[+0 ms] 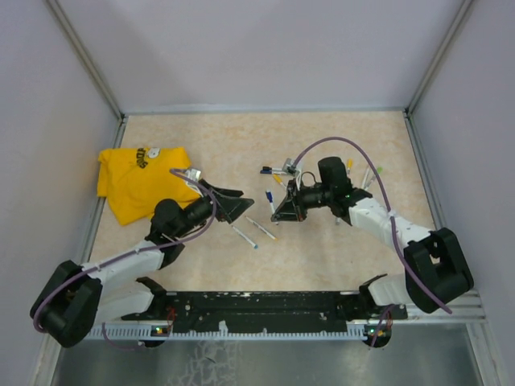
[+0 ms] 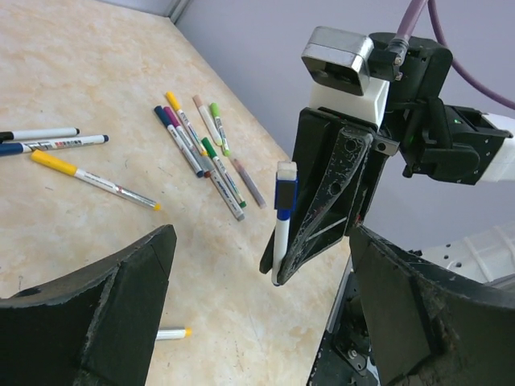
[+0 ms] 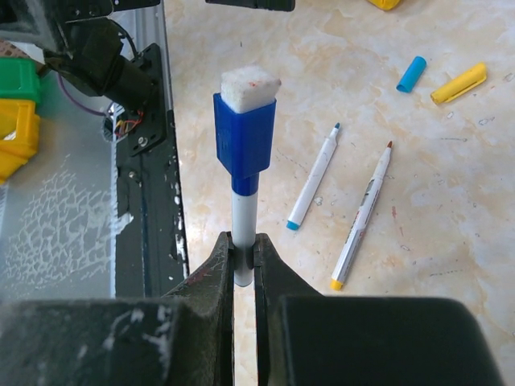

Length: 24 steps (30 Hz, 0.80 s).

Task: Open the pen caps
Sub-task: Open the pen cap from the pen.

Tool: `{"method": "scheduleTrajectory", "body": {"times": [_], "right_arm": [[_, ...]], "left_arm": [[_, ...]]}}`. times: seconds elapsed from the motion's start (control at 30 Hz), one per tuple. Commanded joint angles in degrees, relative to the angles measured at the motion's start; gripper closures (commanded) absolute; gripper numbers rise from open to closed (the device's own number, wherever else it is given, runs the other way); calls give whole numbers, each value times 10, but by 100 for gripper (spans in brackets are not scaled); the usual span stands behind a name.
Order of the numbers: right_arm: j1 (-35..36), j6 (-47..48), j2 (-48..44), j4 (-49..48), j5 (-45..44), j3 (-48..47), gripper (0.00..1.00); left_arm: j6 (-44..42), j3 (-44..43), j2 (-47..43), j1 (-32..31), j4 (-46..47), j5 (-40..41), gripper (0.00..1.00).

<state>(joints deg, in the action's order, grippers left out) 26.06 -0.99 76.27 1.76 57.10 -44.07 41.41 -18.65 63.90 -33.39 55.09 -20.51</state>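
Observation:
My right gripper [image 3: 244, 241] is shut on the whitish barrel of a pen [image 3: 244, 217], holding it upright. The pen's blue cap [image 3: 244, 133], topped with a white eraser pad, is still on the pen. The left wrist view shows this same pen [image 2: 280, 241] and blue cap [image 2: 286, 195] hanging in the right gripper [image 2: 283, 277]. My left gripper [image 2: 259, 249] stands wide open just short of it, nothing between its fingers. In the top view the left gripper [image 1: 236, 207] and right gripper [image 1: 283, 211] face each other mid-table. A loose cyan cap [image 3: 411, 74] and a yellow cap [image 3: 459, 84] lie on the table.
Two uncapped pens [image 3: 315, 178] [image 3: 364, 213] lie below the right gripper. A row of several capped pens [image 2: 201, 145] and a yellow-capped pen [image 2: 88, 178] lie farther off. A yellow cloth [image 1: 141, 181] sits at the left. Side walls and the black base rail [image 1: 257, 305] bound the table.

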Motion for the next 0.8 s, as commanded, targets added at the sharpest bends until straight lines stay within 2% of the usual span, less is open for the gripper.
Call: {"method": "scheduleTrajectory", "body": {"times": [0.0,0.23,0.57,0.77], "right_arm": [[-3,19,5,-2,9,-30,100],[-3,24,5,3,11,-32,100],[-3,26,5,6,14,-33,100],[-3,27,5,7,15,-34,100]], "left_arm": [[-36,-31,-17,-28,-67,33,7],[-1,-46,40,-35,7,-14,5],[4,-120,115,-58,-20,-8,9],[15,-135,157,-67,-5,-20,35]]}}
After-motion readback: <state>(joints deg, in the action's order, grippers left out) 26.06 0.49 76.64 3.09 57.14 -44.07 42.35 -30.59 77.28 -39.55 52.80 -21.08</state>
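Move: The blue cap on the upright pen sits about 7 cm to the left hand's right, 1 cm ahead and 1 cm below. The same cap is some 7 cm above the right fingers and 2 cm to their left, neither ahead nor back. On the table roughly 21 cm below the left hand, the uncapped yellow-ended pen lies about 6 cm ahead and 3 cm right, and the uncapped teal-ended pen about 2 cm ahead and 2 cm left. The blue cap is what the left hand closes in on: after a small dip it comes about 6 cm to its right and slightly forward, turning a few degrees clockwise, to bring its open fingers around the cap, and they start to close at the end. The right hand keeps the pen pinched near its lower end, staying almost still. ##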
